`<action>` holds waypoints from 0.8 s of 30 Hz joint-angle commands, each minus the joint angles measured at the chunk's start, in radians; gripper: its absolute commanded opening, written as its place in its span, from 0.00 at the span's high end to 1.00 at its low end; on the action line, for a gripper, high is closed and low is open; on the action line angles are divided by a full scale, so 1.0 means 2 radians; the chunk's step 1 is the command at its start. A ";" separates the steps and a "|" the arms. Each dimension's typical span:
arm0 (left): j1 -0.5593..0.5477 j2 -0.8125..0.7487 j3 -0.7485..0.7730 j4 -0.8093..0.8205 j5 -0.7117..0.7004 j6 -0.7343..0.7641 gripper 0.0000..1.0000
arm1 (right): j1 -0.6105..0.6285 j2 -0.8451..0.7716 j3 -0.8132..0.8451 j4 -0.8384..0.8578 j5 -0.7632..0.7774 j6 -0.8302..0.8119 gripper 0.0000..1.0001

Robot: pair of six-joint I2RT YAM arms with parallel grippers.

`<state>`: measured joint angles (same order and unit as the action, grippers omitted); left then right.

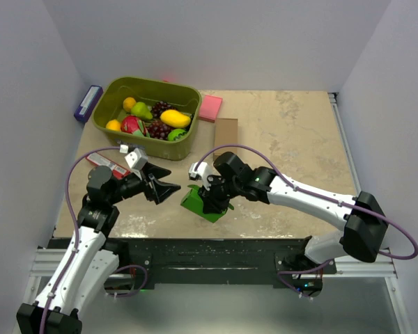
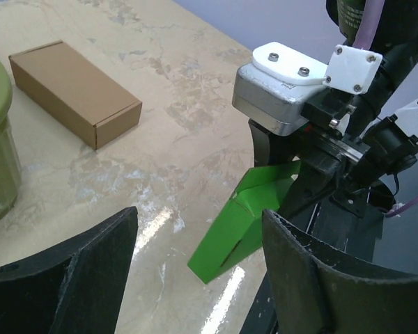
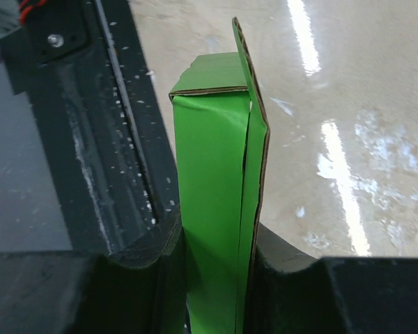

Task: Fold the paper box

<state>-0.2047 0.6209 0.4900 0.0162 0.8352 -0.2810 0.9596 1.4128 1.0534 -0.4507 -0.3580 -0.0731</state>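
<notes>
The paper box (image 1: 197, 204) is a bright green, partly folded narrow block near the table's front edge. My right gripper (image 1: 214, 198) is shut on it; in the right wrist view the paper box (image 3: 212, 160) stands up between the two black fingers (image 3: 153, 243), with a loose flap along its right side. My left gripper (image 1: 168, 188) hovers just left of it, jaws wide apart and holding nothing. In the left wrist view the paper box (image 2: 247, 216) is held at a slant above the table ahead of the left gripper (image 2: 198, 223), partly behind its right finger (image 2: 306, 278).
An olive bin (image 1: 168, 149) with toy fruit stands at the back left. A brown cardboard box (image 1: 225, 132) and a pink pad (image 1: 210, 108) lie beside it. A purple block (image 1: 88, 103) lies at the far left, and a red packet (image 1: 104, 161) sits near my left arm.
</notes>
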 commanded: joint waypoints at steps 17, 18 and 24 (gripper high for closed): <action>-0.118 0.050 0.030 0.022 -0.049 0.068 0.36 | -0.003 0.005 0.016 -0.002 -0.086 -0.013 0.94; -0.118 0.055 0.031 0.023 -0.049 0.068 0.37 | -0.003 0.007 0.016 -0.002 -0.085 -0.013 0.94; -0.119 0.060 0.030 0.033 -0.042 0.065 0.46 | -0.003 0.017 0.017 -0.003 -0.083 -0.014 0.94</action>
<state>-0.4347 0.7406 0.5098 0.0212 0.7509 -0.1650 0.9573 1.4372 1.0538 -0.4572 -0.4946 -0.0841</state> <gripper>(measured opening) 0.549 0.299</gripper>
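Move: The green paper box, already gripped by the right hand, has its middle about 9 cm to the left hand's right, 3 cm back and 7 cm lower; from the right hand point it lies 3 cm left, level fore and aft, and 3 cm below. From the left hand, the brown carton lies some 22 cm ahead, 17 cm right and 19 cm down, and the fruit bin 26 cm ahead, 8 cm left and 14 cm down. The green paper box stays pinched in the right hand, which draws it back about 2 cm and then holds. The left hand closes in on its free end, going right about 4 cm while easing back and sinking some 2 cm, turning roughly 10 degrees clockwise. Its wide-open fingers narrow partway; whether they touch the cardboard can't be told. ##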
